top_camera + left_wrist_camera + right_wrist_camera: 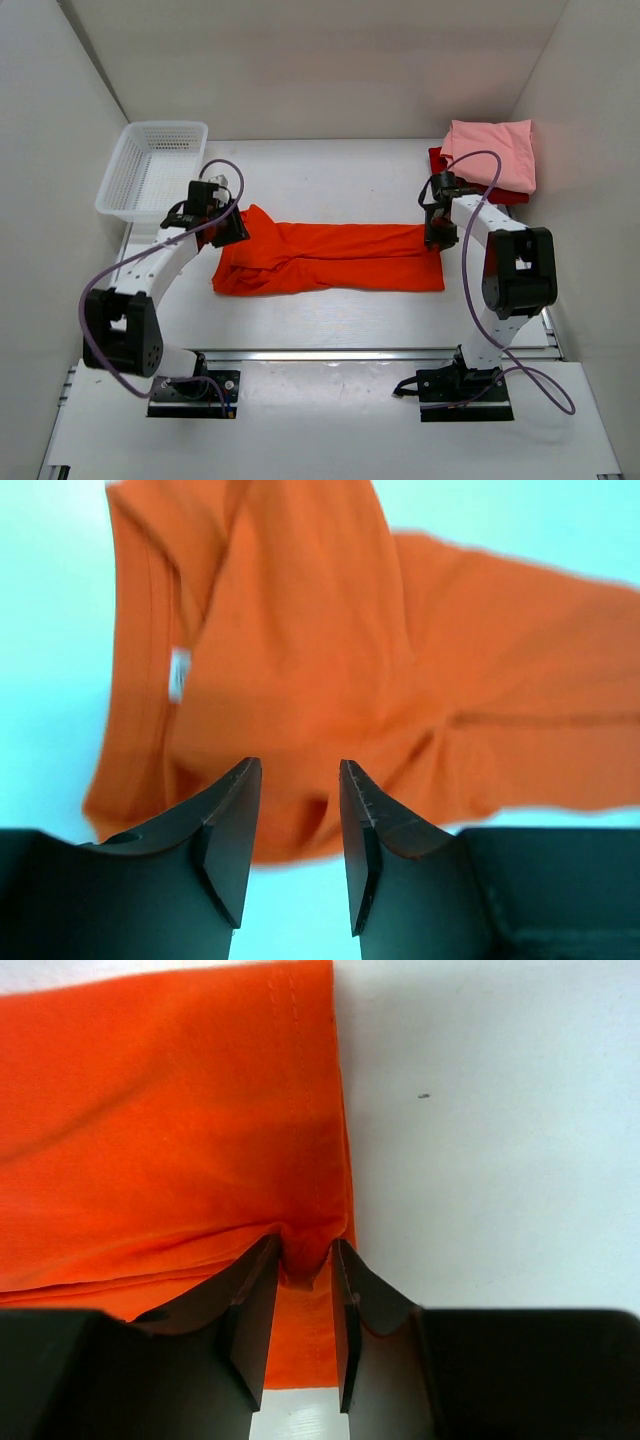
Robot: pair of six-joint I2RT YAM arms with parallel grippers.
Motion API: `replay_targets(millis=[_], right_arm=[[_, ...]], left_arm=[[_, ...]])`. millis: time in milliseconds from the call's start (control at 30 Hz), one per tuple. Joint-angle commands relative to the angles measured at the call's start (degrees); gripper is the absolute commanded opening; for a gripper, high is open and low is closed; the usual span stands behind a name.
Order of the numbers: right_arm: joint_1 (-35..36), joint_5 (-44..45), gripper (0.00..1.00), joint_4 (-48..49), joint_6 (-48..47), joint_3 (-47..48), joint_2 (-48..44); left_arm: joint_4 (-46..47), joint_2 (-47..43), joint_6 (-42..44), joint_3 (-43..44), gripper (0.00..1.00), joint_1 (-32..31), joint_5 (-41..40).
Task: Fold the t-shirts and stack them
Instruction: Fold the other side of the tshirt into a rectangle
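Observation:
The bright orange t-shirt (330, 258) lies folded into a long strip across the middle of the table. My left gripper (235, 228) is over its left end, open and empty; in the left wrist view (300, 765) the shirt (330, 650) and its white label (178, 675) lie just beyond the fingertips. My right gripper (437, 238) is at the shirt's right far corner, and in the right wrist view (305, 1245) it is letting go of a pucker of orange cloth (170, 1130) near the hem. The light pink shirt (492, 152) lies folded on the dark red shirt (510, 197) at the back right.
A white mesh basket (167, 126) stands at the back left, close behind my left arm. White walls close in the table on the left, back and right. The pink and red stack sits just behind my right arm.

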Motion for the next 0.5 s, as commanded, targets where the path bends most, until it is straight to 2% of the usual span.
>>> replay_targets(millis=[0,167,333,467], right_arm=[[1.5,0.4,0.26,-0.1,1.1,4.3,-2.2],[3.1,-0.3,0.27,0.9,1.5,4.4,-3.4],[2.3,-2.3,0.27,1.2,2.2,3.8,-2.8],[2.3,-2.4,0.28,1.5,2.1,3.8,-2.2]], left_arm=[[7.1,4.9,0.2,3.4,0.48,-0.5,-4.5],[16.4,12.6,2.1,5.9,0.5,0.1,-5.3],[26.5,15.5,3.4,5.9,0.51,0.4,-6.2],[27.8,19.0,4.9,8.5,0.53,-0.2,-6.7]])
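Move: The orange t-shirt's far left collar corner lies about 13 cm ahead of the left hand, 3 cm to its right and 9 cm below; the white basket is some 18 cm ahead and 20 cm left of that hand. The right hand's parted fingertips are right at the crumpled end of the folded flap, about 1 cm above it; the shirt's far right corner is some 8 cm straight ahead, and the folded shirts 21 cm ahead and 12 cm right. Left hand sweeps 10 cm forward and down towards the collar corner; right comes off the flap, leftward and up. ##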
